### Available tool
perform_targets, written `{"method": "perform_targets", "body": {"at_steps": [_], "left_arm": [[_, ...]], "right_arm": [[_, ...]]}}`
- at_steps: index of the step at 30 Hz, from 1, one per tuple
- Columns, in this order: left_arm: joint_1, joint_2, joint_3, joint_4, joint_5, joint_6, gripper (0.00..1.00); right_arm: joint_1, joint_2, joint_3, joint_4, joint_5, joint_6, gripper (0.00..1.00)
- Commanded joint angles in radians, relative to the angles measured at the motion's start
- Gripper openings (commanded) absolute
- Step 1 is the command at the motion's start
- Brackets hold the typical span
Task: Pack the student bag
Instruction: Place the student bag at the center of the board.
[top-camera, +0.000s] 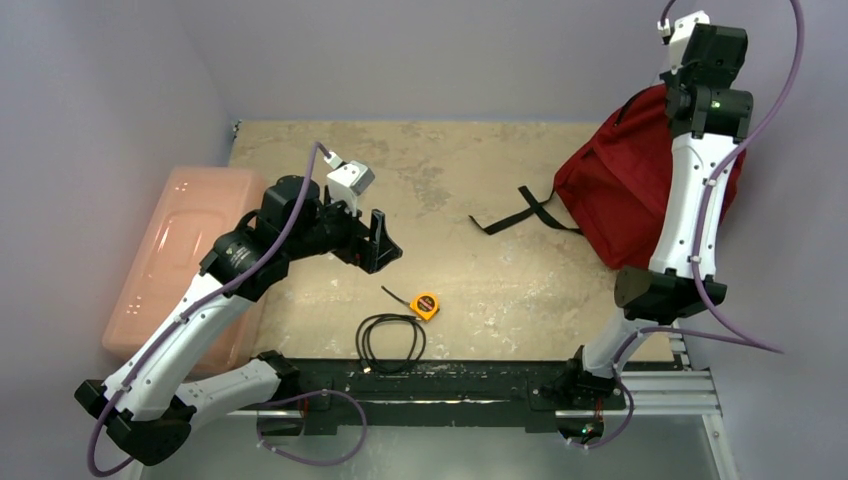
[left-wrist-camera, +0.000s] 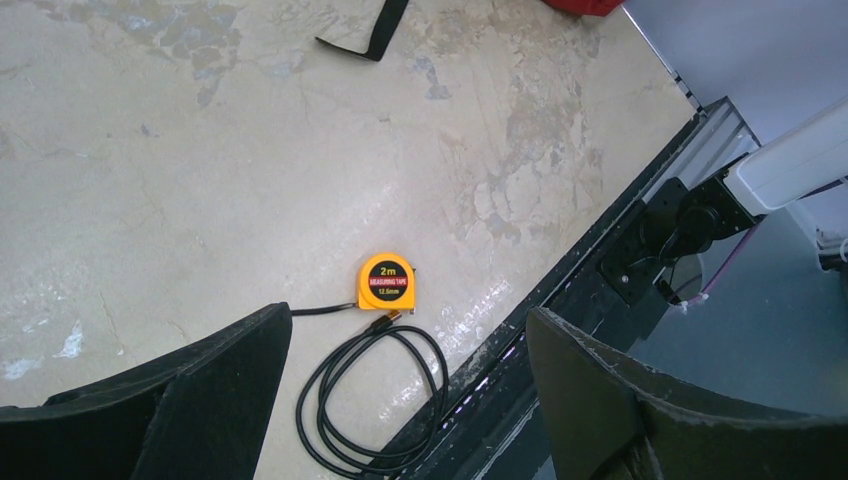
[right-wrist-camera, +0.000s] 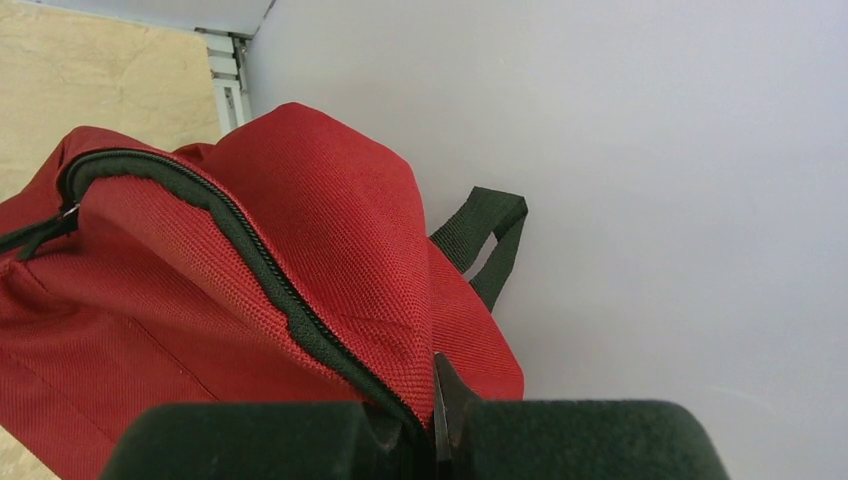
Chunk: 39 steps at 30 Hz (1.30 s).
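Observation:
The student bag (top-camera: 610, 190), dark red with a black zipper, is lifted at the table's far right against the wall. My right gripper (top-camera: 688, 100) is shut on its fabric beside the zipper edge (right-wrist-camera: 300, 320), seen close up in the right wrist view, where the gripper (right-wrist-camera: 435, 425) pinches the cloth. A black handle loop (right-wrist-camera: 485, 240) hangs behind. My left gripper (top-camera: 383, 240) hovers open and empty over the table's middle. Below it lie an orange tape measure (left-wrist-camera: 387, 282) and a coiled black cable (left-wrist-camera: 375, 400), also visible from above as the tape measure (top-camera: 426, 305) and cable (top-camera: 392, 342).
A pale pink rigid box (top-camera: 180, 250) lies along the table's left edge, under the left arm. A black bag strap (top-camera: 530, 212) trails on the table left of the bag. The black mounting rail (top-camera: 450, 382) runs along the near edge. Walls close in at the back and right.

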Motion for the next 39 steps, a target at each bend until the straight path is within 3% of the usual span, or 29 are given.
{"method": "perform_targets", "body": {"at_steps": [1, 8, 13, 16, 21, 24, 28, 32, 39], "left_arm": [[0.003, -0.001, 0.047, 0.005, 0.003, 0.021, 0.87], [0.003, -0.003, 0.041, 0.005, 0.001, 0.018, 0.87], [0.003, -0.012, 0.021, 0.022, 0.009, 0.006, 0.87], [0.003, -0.016, 0.008, 0.03, 0.012, -0.001, 0.87], [0.002, -0.013, -0.003, 0.045, 0.033, -0.019, 0.87], [0.003, -0.013, -0.007, 0.055, 0.043, -0.03, 0.87], [0.002, -0.024, -0.022, 0.067, 0.036, -0.041, 0.87], [0.003, -0.032, -0.036, 0.077, 0.031, -0.05, 0.87], [0.003, -0.036, -0.04, 0.082, 0.035, -0.054, 0.87]], "right_arm": [[-0.014, -0.054, 0.134, 0.311, 0.084, -0.06, 0.0], [-0.035, -0.065, 0.076, 0.309, 0.08, -0.043, 0.0], [-0.035, -0.095, -0.103, 0.286, 0.066, 0.056, 0.03], [-0.035, -0.148, -0.275, 0.353, 0.027, 0.094, 0.31], [-0.034, -0.196, -0.334, 0.373, -0.137, 0.17, 0.8], [-0.034, -0.2, -0.323, 0.367, -0.193, 0.252, 0.98], [-0.033, -0.216, -0.314, 0.367, -0.27, 0.326, 0.99], [-0.033, -0.316, -0.423, 0.465, -0.376, 0.412, 0.99], [-0.034, -0.435, -0.64, 0.656, -0.275, 0.663, 0.99]]}}
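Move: The student bag hangs from the right hand's shut fingers, its middle roughly 20 cm below them, 8 cm back and 6 cm to the left. Beneath, its loose black strap trails across the board about 25 cm left of this hand, 4 cm back and some 42 cm down. From the left hand, the bag's middle lies about 48 cm to the right, 11 cm ahead and 7 cm lower. Easing right about 2 cm towards the side wall, the right hand then sinks some 3 cm and opens from shut to fully wide, letting go of the bag's top edge beside the zip. The empty hand backs off the bag leftwards by about 8 cm and rises 5 cm, its fingers tipping up some 30 degrees and its left side rolling upward. ##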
